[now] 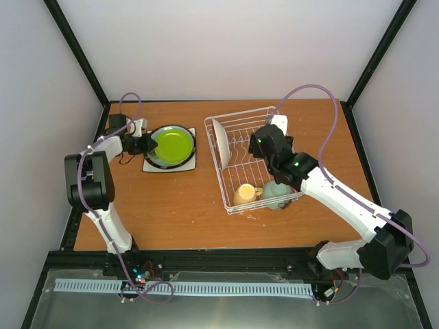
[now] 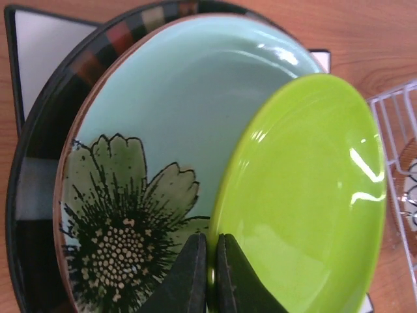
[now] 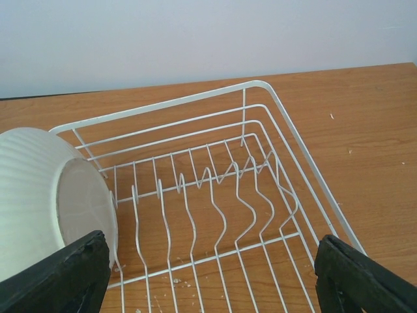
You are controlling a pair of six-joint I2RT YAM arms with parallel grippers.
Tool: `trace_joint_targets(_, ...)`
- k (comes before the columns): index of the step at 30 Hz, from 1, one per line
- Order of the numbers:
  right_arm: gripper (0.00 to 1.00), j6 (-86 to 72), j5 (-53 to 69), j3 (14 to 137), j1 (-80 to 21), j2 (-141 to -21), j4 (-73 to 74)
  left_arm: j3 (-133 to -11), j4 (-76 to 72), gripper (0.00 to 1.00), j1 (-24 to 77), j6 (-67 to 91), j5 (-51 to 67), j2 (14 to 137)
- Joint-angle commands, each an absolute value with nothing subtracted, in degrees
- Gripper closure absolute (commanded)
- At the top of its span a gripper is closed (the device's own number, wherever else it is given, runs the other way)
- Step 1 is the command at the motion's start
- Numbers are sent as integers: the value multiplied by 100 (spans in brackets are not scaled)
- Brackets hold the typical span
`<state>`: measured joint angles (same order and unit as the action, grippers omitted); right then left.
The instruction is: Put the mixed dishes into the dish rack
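Note:
My left gripper [image 2: 210,244] is shut on the near rim of the lime green plate [image 2: 313,195], one finger above it and one below. That plate sits tilted on a pale teal plate with a flower [image 2: 163,111]. Under those lie a dark striped-rim plate [image 2: 39,163] and a square white plate [image 2: 45,45]. In the top view this stack [image 1: 171,144] is left of the dish rack [image 1: 241,113]. The rack holds a white plate [image 1: 219,140] on edge, a yellow mug [image 1: 245,195] and a mint-green bowl [image 1: 277,195]. My right gripper [image 3: 212,287] hangs open over the rack's prongs [image 3: 195,189], next to the white plate [image 3: 39,195].
The wooden table [image 1: 171,205] ends in black frame rails on all sides. White walls close in the back and both sides. The right arm [image 1: 343,199] stretches from the near right corner across to the rack.

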<state>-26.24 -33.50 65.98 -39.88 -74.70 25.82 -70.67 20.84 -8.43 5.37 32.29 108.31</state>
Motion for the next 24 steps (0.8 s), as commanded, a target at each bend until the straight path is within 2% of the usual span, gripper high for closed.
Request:
trace_joint_targets(1, 16, -2587, -3263, 6422, -3957, -7162, 2317, -7127, 2283, 100, -817, 508, 3586, 10128)
trace_joint_targets(10, 17, -2181, -2130, 6255, -3935, -6823, 1595, -7230, 2036, 99, -808, 1085, 4502, 8344)
trace_joint_targets(18, 14, -1963, 1072, 6659, -3885, -7447, 999, -7359, 2018, 99, -491, 1550, 4897, 7521)
trace_joint_targets(24, 12, -2273, 1884, 7084, -3882, -8005, 711, -7185, 1852, 99, -61, 1877, 4821, 7239)
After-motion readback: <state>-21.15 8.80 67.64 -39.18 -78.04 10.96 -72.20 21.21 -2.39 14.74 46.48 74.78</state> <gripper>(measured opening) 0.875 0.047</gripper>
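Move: The left gripper already pinches the near-left rim of the green plate, just above the flowered plate, whose middle is about 5 cm to its right and 3 cm below. From that gripper, the dish rack's middle is some 34 cm right and 4 cm back; the white plate standing in the rack is 23 cm right, level with it. From the open right gripper over the rack, the green plate lies 30 cm left, 10 cm ahead and 19 cm below. Keep the left fingers shut on the green plate's rim and raise it fast, about 26 cm, easing back and then right towards the right gripper while the fingers tip up towards level. Soon after, swing the open right gripper some 13 cm left, over the white plate, turning it counter-clockwise to meet the green plate, without touching it yet. ##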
